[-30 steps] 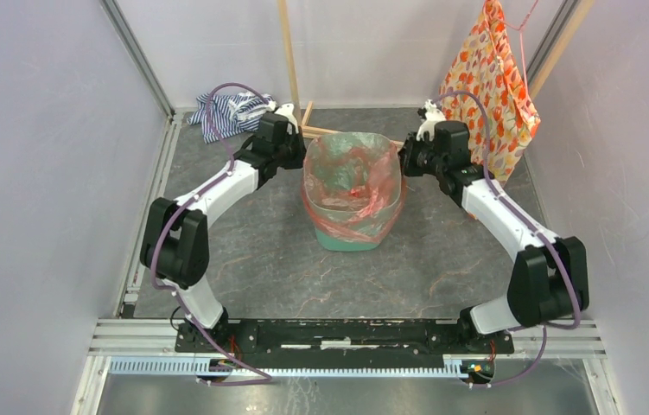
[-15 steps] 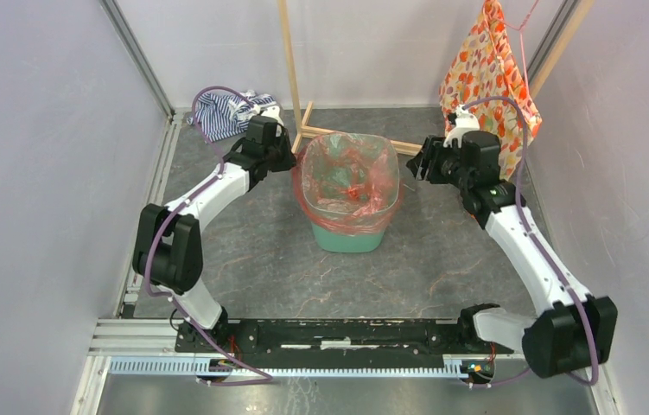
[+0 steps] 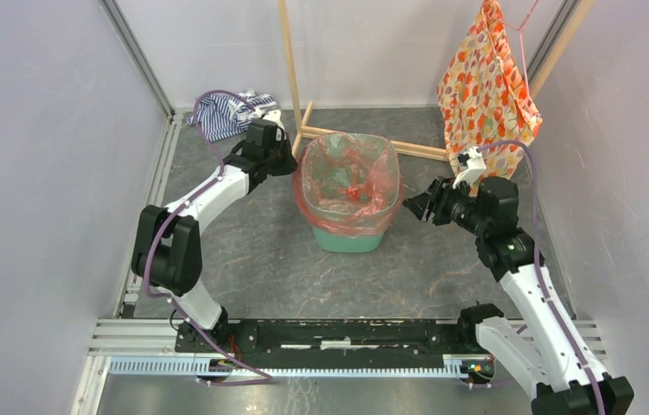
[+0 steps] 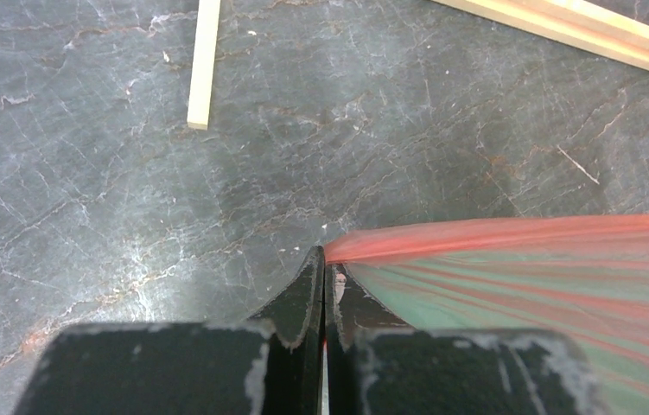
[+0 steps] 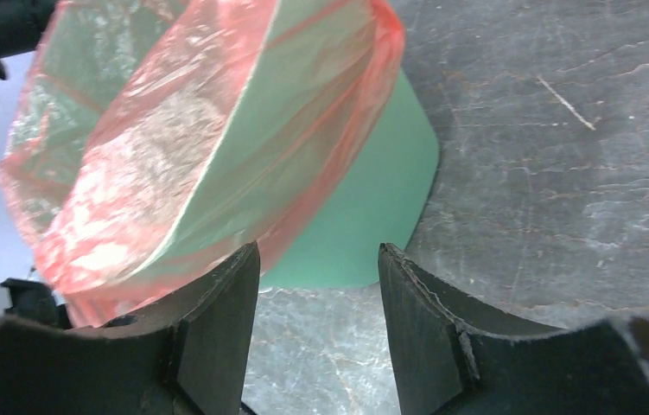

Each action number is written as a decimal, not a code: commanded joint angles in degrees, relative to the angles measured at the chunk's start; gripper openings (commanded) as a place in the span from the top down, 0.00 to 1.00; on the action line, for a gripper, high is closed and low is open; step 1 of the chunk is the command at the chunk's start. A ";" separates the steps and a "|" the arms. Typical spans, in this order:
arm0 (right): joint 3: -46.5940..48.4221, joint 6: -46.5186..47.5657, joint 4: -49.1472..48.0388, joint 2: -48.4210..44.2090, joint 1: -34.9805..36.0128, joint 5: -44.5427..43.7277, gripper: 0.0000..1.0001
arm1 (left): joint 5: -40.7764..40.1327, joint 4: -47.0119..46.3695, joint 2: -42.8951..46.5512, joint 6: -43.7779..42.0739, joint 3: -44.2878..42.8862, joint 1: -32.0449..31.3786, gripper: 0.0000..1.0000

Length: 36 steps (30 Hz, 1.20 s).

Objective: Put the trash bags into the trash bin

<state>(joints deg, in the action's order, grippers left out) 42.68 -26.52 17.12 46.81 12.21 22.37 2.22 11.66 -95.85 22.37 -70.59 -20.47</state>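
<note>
The mint-green trash bin (image 3: pixel 348 237) stands upright mid-floor. The red-orange trash bag (image 3: pixel 351 177) lines it, its edge folded over the rim. My left gripper (image 3: pixel 293 162) is at the bin's left rim, shut on the bag's edge (image 4: pixel 476 235), which stretches taut from the closed jaws. My right gripper (image 3: pixel 414 207) is open and empty, off the bin's right side, a little apart from it. In the right wrist view the bin (image 5: pixel 364 216) and bag (image 5: pixel 182 138) lie ahead of the open fingers (image 5: pixel 217 311).
A wooden rack frame (image 3: pixel 290 65) stands behind the bin, its base bars (image 4: pixel 204 60) on the floor. An orange floral cloth (image 3: pixel 489 82) hangs at the back right. A striped cloth (image 3: pixel 225 112) lies at the back left. Walls close both sides.
My right gripper let go of the bag's right edge, opened, and drew back toward the near right. The left gripper stays shut on the left edge. The bag now sits over the rim.
</note>
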 commanded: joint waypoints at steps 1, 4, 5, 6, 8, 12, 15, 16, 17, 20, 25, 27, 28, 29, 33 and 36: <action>-1.25 -4.72 -2.41 -4.43 -0.11 4.91 0.41 | 1.45 -1.42 4.02 0.64 1.64 0.18 0.98; -1.76 -6.43 -2.76 -6.32 -0.06 7.08 0.41 | 1.38 -1.60 5.40 1.22 2.41 0.19 0.98; -1.80 -7.15 -2.95 -6.69 -0.06 7.76 0.41 | 1.38 -1.64 5.68 1.33 2.53 0.17 0.98; -1.89 -7.59 -3.08 -6.95 0.05 8.22 0.42 | 1.34 -1.64 5.86 1.40 2.63 0.12 0.98; -1.89 -8.19 -3.26 -7.25 0.26 8.72 0.42 | 1.52 -1.64 6.02 1.60 2.79 0.17 0.98; -2.13 -9.18 -3.36 -6.75 1.72 8.57 0.43 | 1.55 -1.66 6.20 1.62 3.06 0.09 0.98; -2.67 -9.71 -3.39 -5.90 4.12 6.97 0.43 | 1.48 -1.77 6.21 1.62 3.17 0.16 0.98; -2.92 -9.86 -3.45 -5.68 5.04 6.06 0.43 | 1.51 -1.81 6.25 1.62 3.22 0.12 0.98; -3.24 -10.09 -3.54 -5.65 5.75 5.20 0.43 | 1.52 -1.88 6.22 1.62 3.26 0.17 0.98; -4.96 -11.70 -5.48 -5.49 7.08 4.01 0.43 | 1.38 -1.90 6.07 1.54 3.26 0.15 0.98; -7.56 -15.07 -9.37 -6.08 8.89 2.65 0.45 | 1.49 -1.99 5.86 1.38 3.26 0.21 0.98; -7.52 -15.34 -9.41 -6.58 9.39 1.67 0.46 | 1.60 -1.99 5.69 1.40 3.26 0.15 0.98; -7.52 -15.48 -9.65 -6.87 9.57 1.53 0.46 | 1.57 -1.95 5.68 1.37 3.21 0.21 0.98; -7.37 -15.50 -9.80 -7.20 9.83 1.30 0.46 | 1.65 -1.99 5.61 1.36 3.26 0.15 0.98; -6.21 -15.12 -9.66 -7.70 10.42 1.04 0.44 | 1.97 -2.08 5.43 1.37 3.35 0.15 0.98; -7.04 -15.20 -10.47 -7.39 11.65 0.52 0.43 | 2.13 -2.25 5.20 1.45 3.37 0.14 0.98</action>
<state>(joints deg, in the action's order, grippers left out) 34.96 -41.17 10.15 39.62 22.52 24.32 3.38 11.60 -91.44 22.41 -67.57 -20.47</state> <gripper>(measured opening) 0.568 0.026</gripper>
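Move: The hanging edge of the trash bag, at the near right corner of the trash bin, lies about 8 cm left, 5 cm back and some 4 cm below the right hand; the bin's middle is roughly 10 cm ahead, 15 cm left and 11 cm below. The wooden bar behind the bin is about 30 cm ahead, 10 cm left and 21 cm below it. From the left hand, that same bag corner lies roughly 19 cm back, 22 cm right and slightly higher. The bag's loose edge at the bin's near right corner is approached by the open right hand, which goes back about 5 cm while lifting, then swings left some 5 cm and dips before easing up again, rolling about 15 degrees so its left side rises. The left fingers keep their pinch on the bag's left edge and draw it slightly back and up. ##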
